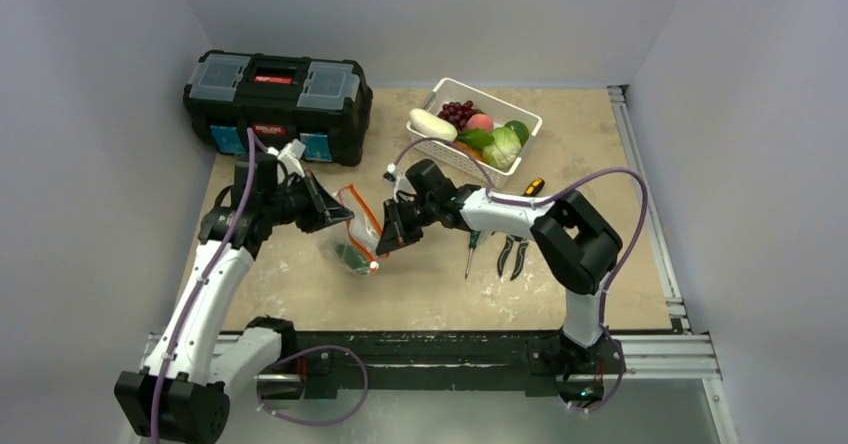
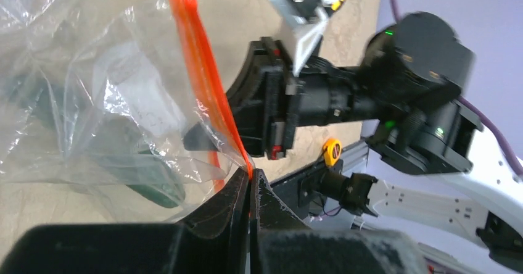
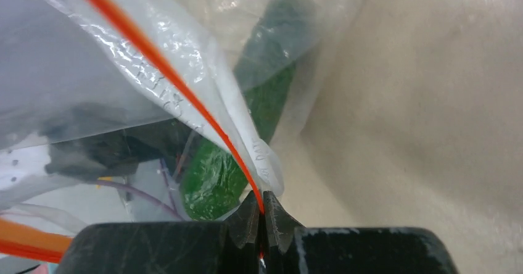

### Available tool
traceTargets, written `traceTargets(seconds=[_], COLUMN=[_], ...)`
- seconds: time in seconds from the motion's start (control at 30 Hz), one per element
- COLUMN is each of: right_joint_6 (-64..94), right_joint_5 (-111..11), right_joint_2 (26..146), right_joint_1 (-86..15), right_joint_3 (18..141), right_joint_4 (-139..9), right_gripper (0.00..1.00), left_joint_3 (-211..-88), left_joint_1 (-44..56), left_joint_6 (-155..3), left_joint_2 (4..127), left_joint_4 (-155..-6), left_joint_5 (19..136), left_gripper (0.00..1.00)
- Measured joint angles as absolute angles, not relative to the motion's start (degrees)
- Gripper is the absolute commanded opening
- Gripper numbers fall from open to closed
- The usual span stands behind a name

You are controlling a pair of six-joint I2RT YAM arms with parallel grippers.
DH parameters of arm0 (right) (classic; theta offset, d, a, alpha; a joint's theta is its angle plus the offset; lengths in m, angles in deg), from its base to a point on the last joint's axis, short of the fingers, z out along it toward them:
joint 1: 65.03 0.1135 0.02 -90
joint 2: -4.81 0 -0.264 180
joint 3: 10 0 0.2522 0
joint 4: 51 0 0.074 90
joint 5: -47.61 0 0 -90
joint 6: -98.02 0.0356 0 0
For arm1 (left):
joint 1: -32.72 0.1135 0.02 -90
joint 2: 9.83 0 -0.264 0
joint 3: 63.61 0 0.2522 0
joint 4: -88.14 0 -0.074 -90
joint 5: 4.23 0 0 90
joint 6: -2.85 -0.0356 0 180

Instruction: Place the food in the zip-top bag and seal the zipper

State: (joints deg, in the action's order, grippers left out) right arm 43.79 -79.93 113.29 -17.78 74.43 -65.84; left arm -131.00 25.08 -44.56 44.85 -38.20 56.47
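Note:
The clear zip-top bag (image 1: 350,242) hangs between my two grippers above the table, left of its middle. A dark green cucumber (image 3: 249,139) lies inside it, also visible through the plastic in the left wrist view (image 2: 153,186). My left gripper (image 2: 250,176) is shut on one edge of the orange-red zipper (image 2: 205,70), partway along. My right gripper (image 3: 262,207) is shut on the zipper (image 3: 185,95) at one end. In the top view the left gripper (image 1: 343,220) and right gripper (image 1: 383,244) face each other across the bag. More food sits in the basket: a white vegetable (image 1: 432,124), a peach (image 1: 480,121), a cabbage (image 1: 503,148).
The white slotted basket (image 1: 432,154) stands at the back, right of centre. A black toolbox (image 1: 278,104) sits at the back left. A green-handled screwdriver (image 1: 470,249), pliers (image 1: 512,254) and a yellow-handled tool (image 1: 534,186) lie under and behind the right arm.

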Motion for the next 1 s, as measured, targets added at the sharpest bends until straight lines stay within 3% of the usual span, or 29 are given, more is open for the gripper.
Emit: traceTargets(seconds=[0.1, 0.37, 0.5, 0.63, 0.83, 1.0], right_joint_6=[42.81, 36.97, 33.65, 31.9, 33.34, 33.43], right_joint_5=[-78.94, -74.55, -69.7, -62.64, -56.89, -50.92], right_joint_2=[112.51, 104.64, 97.84, 90.37, 80.73, 76.42], right_joint_1=[-17.78, -17.74, -17.67, -17.56, -16.51, -8.03], right_joint_3=[73.4, 85.27, 82.39, 77.47, 66.89, 57.6], right_joint_4=[-70.12, -76.88, -76.29, -75.94, -66.04, -58.39], right_gripper=[0.07, 0.6, 0.77, 0.86, 0.88, 0.94], left_joint_3=[-132.07, -142.8, -142.93, -142.67, -135.39, -131.54], left_joint_1=[24.78, 24.6, 24.49, 24.45, 24.45, 24.45], left_joint_6=[-44.8, -41.94, -38.39, -34.53, -25.5, -16.82], left_joint_2=[42.44, 35.3, 34.55, 36.08, 35.12, 34.77], left_joint_4=[-36.62, -37.32, -36.38, -34.04, -35.49, -36.53], left_joint_5=[54.61, 56.58, 59.29, 61.93, 62.89, 63.13], left_gripper=[0.0, 0.0, 0.0, 0.0, 0.0, 0.0])
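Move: The right hand pinches the zipper rim of the bag close to its slider, which lies about 2 cm back, 1 cm to the left and some 2 cm lower. The cucumber, inside the bag, is about 7 cm left, level fore and aft and some 8 cm below that hand. From the left hand, pinching the rim farther out, the slider lies roughly 10 cm back, 3 cm right and 10 cm below; the cucumber is 9 cm back, 4 cm left and about 18 cm down. The right hand opens its fingers nearly wide to let go of the zipper rim and rises about 15 cm, edging slightly forward, then some 5 cm right, and finally pulling back, while it rolls about 35 degrees with its forward side coming up. The left hand keeps its pinch on the rim, lifts it about 12 cm and then lowers it some 7 cm again, turning roughly 20 degrees counter-clockwise towards the end. ##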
